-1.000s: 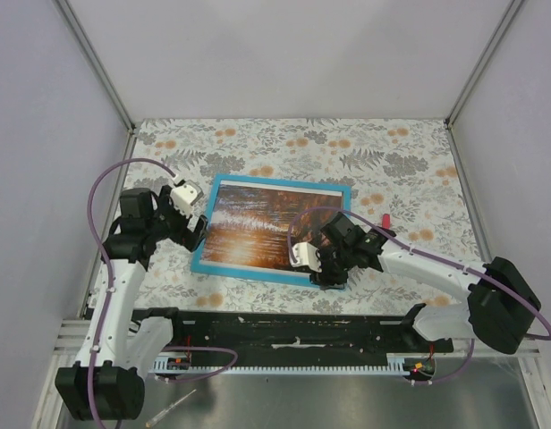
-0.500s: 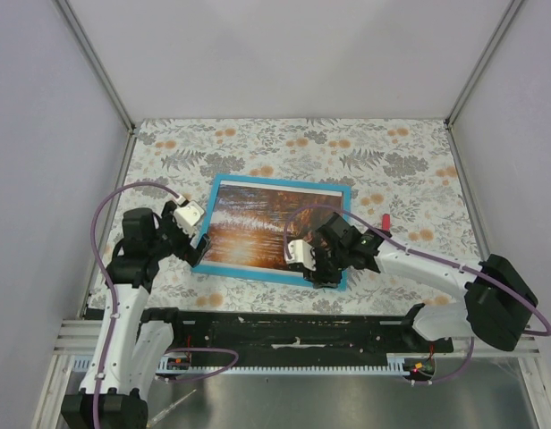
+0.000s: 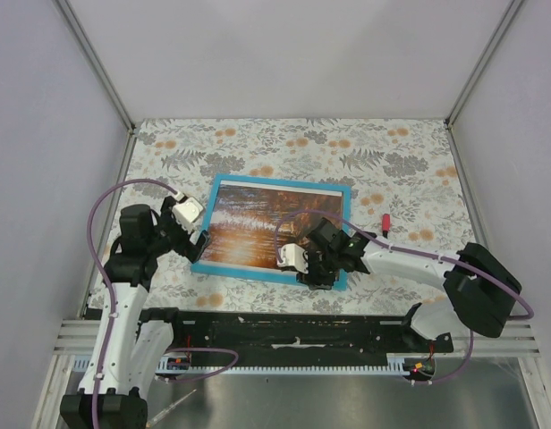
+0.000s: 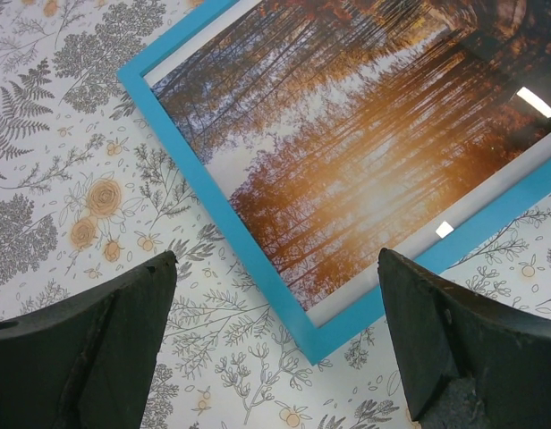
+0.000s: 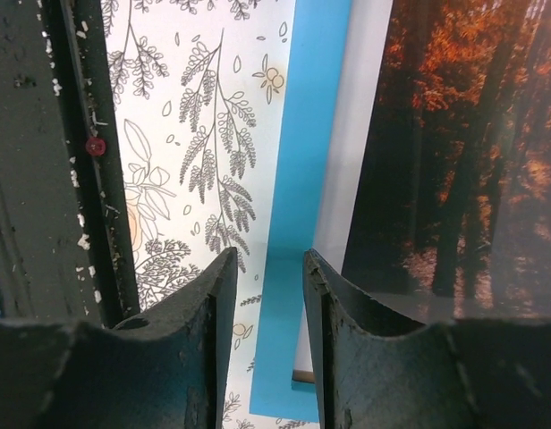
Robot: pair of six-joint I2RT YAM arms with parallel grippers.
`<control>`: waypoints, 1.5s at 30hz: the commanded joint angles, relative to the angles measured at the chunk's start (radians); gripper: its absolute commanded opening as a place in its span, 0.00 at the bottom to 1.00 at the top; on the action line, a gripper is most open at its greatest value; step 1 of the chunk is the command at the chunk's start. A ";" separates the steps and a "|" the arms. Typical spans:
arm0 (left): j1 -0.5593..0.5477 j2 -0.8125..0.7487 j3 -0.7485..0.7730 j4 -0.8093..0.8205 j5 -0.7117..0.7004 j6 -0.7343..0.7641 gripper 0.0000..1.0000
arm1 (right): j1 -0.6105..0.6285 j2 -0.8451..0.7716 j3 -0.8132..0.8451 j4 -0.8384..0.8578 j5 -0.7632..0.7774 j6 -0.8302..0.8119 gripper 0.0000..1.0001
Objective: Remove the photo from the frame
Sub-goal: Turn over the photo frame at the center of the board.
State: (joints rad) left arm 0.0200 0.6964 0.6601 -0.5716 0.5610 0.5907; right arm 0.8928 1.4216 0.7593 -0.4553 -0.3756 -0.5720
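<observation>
The blue frame (image 3: 280, 181) lies flat on the floral cloth with the autumn-forest photo (image 3: 258, 223) inside it. My left gripper (image 3: 197, 243) hangs wide open over the frame's near-left corner, which shows between its fingers in the left wrist view, frame (image 4: 190, 152) and photo (image 4: 365, 152). My right gripper (image 3: 322, 279) is at the near border just left of the near-right corner. In the right wrist view its gripper (image 5: 267, 255) stands narrowly open astride the frame's border (image 5: 311, 134). Cloth shows between the outer finger and the border. The inner finger is over the photo's (image 5: 454, 134) white edge.
The black rail (image 3: 293, 326) that carries the arm bases runs along the table's near edge, close to the frame's near border. A small red object (image 3: 385, 220) lies on the cloth right of the frame. Grey walls enclose the table on three sides.
My right gripper slid left along the near border and its jaws narrowed. My left gripper moved nearer, toward the frame's near-left corner, still wide open.
</observation>
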 commanded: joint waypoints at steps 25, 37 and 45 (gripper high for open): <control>-0.251 0.144 0.016 0.042 -0.131 0.208 1.00 | -0.005 0.019 0.064 -0.057 0.000 0.030 0.00; -0.593 0.146 -0.072 0.108 -0.252 0.322 1.00 | -0.101 0.034 0.115 -0.112 -0.132 0.029 0.00; -0.750 0.173 -0.114 0.145 -0.389 0.400 1.00 | -0.175 0.043 0.164 -0.177 -0.233 0.014 0.00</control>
State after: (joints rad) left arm -0.6773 0.8543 0.5400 -0.4896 0.2611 0.9028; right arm 0.7509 1.4677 0.8490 -0.5972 -0.5163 -0.5701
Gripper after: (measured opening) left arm 0.994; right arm 0.048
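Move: The left hand goes for the left part of the photo frame's near edge, about 7 cm back, 10 cm right and 10 cm below; the frame's near-left corner is about 6 cm back, 1 cm left and equally low. The right hand already straddles the near edge, its middle about 1 cm ahead and 1 cm below; the near-right corner is 5 cm right, level front to back, and the screwdriver about 10 cm ahead, 14 cm right. Ease the right gripper forward and down a centimetre, shut its fingers to pinch the photo frame's near edge, then raise it some 2 cm, drifting a little right and tilting slightly. Bring the open left gripper about 10 cm right, 8 cm down and then 5 cm back towards the near edge's left part, turning clockwise some 35 degrees. ##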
